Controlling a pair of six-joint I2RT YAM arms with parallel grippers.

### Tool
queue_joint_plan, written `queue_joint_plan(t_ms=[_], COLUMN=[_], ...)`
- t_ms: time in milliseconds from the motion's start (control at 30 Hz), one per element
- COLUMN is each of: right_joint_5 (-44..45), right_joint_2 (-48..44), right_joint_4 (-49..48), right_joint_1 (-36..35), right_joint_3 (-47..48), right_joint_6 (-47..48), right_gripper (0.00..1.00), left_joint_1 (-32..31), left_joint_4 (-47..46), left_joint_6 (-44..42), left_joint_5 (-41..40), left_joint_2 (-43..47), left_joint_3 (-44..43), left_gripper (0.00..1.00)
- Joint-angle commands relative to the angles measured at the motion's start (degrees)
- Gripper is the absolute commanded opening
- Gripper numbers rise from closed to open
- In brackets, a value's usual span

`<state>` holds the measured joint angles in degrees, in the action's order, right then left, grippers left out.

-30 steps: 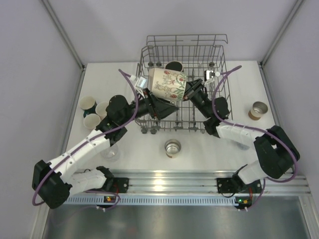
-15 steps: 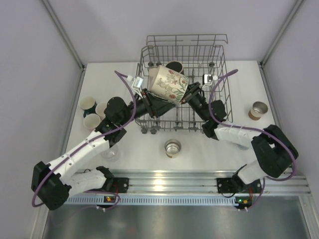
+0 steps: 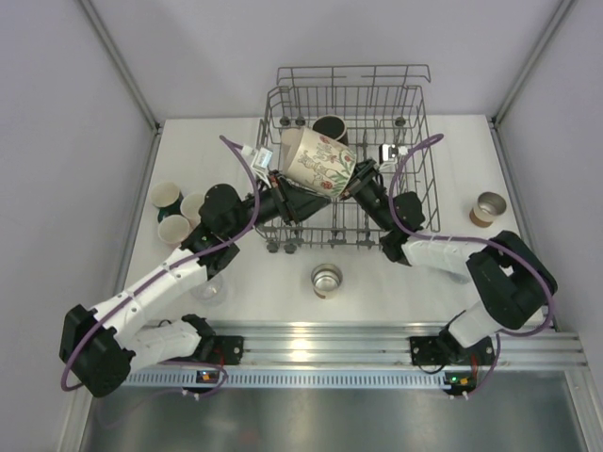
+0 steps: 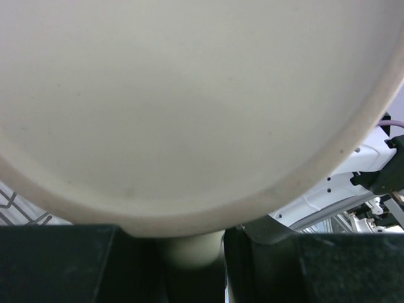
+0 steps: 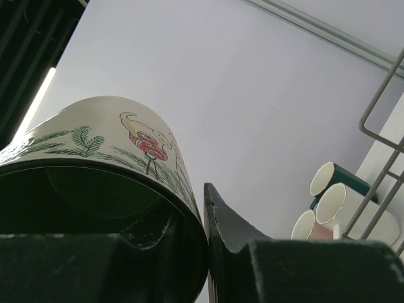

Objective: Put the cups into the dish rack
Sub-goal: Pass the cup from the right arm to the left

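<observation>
A cream mug [image 3: 318, 162] painted with birds and green sprigs hangs tilted above the dish rack [image 3: 417, 124], held between both arms. My left gripper [image 3: 303, 191] comes in from the left; in its wrist view the mug's pale base [image 4: 189, 95] fills the frame and the handle [image 4: 192, 249] sits pinched between the dark fingers [image 4: 76, 265]. My right gripper [image 3: 354, 179] is shut on the mug's rim [image 5: 113, 145], one finger inside the dark interior and one outside. A dark cup [image 3: 330, 127] stands in the rack behind the mug.
Three small cups [image 3: 175, 212] cluster at the table's left; they also show past the rack wires [image 5: 334, 202]. A steel cup [image 3: 326, 280] stands in front of the rack, a brown-banded one [image 3: 488, 208] at the right. A clear cup [image 3: 209, 287] sits beside the left forearm.
My left gripper has closed from wide onto the mug's handle. The mug has tilted further, and its rim end and the right gripper have dipped slightly.
</observation>
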<state>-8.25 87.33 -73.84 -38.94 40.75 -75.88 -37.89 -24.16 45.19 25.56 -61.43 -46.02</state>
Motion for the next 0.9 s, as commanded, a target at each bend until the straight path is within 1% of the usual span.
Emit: queue_joint_plan(t_ms=[0, 67, 100, 167, 200, 267, 300, 367, 600, 767, 800, 867], right_joint_5=[-7.3, -8.0, -8.6, -9.1, -9.8, -10.6, -11.1, -11.7, -15.1, -16.7, -17.0, -17.4], right_joint_2=[2.4, 3.9, 4.2, 5.0, 5.2, 5.2, 5.2, 4.9, 4.7, 3.5, 3.1, 1.5], right_joint_4=[-14.5, -16.4, -17.3, -19.6, -20.3, -21.2, -21.2, -20.7, -19.9, -17.9, -17.0, -15.2], right_joint_1=[-1.5, -0.9, -0.1, 1.1, 2.3, 3.7, 5.0, 6.1, 10.3, 13.7, 14.1, 14.9], right_joint_3=[-0.5, -0.9, -1.1, -2.1, -2.3, -3.3, -3.7, -4.8, -6.7, -8.1, -8.4, -8.5], right_joint_6=[1.1, -0.7, -1.4, -2.8, -3.1, -3.7, -3.9, -4.0, -4.2, -3.0, -2.5, -0.5], right_gripper=[0.04, 0.13, 0.22, 0.3, 0.37, 0.45, 0.51, 0.56, 0.7, 0.7, 0.7, 0.7], left_joint_1=[-0.9, -0.9, -0.9, -0.9, -0.8, -0.8, -0.8, -0.8, -0.7, -0.7, -0.7, -0.7], left_joint_4=[-7.0, -4.8, -4.0, -1.0, 0.2, 4.2, 5.7, 9.8, 17.6, 23.2, 26.1, 28.2], left_joint_6=[-2.9, -4.8, -5.5, -7.5, -8.2, -10.6, -11.4, -14.0, -20.2, -25.9, -26.8, -28.9], left_joint_5=[0.7, -0.1, -0.5, -2.6, -3.5, -6.2, -7.2, -9.7, -14.4, -19.5, -22.2, -24.9], left_joint_2=[1.4, 1.7, 2.0, 2.6, 2.8, 2.9, 2.7, 1.8, -2.6, -6.1, -6.7, -8.6], left_joint_3=[-2.1, -2.9, -3.2, -3.8, -4.2, -5.3, -6.8, -8.6, -16.1, -22.0, -23.0, -25.4], left_gripper=[0.0, 0.0, 0.0, 0.0, 0.0, 0.0, 0.0, 0.0, 0.0, 0.0, 0.0, 0.0])
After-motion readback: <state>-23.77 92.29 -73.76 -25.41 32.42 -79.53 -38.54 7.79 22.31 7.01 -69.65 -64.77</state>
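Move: Both hands already hold the cup: its middle lies about 5 cm ahead, 3 cm right and 4 cm above the left hand, and about 4 cm ahead, 4 cm left and 2 cm above the right. The dish rack's middle is some 16 cm ahead, 9 cm right and 28 cm below the left hand; the black cup in it about 22 ahead, 4 right, 24 below, with a white cup 8 cm left of that one. The right hand spreads its fingers off the cup's rim, from nearly shut to about two-thirds open, dropping some 10 cm out of the way and then drawing off to the right, with a little forward. The left keeps its pinch on the handle, first sinking about 5 cm, then carrying the cup some 7 cm forward over the rack and rising slightly, as its wrist tips the fingers down to the right by nearly 30 degrees and swings them counter-clockwise. ##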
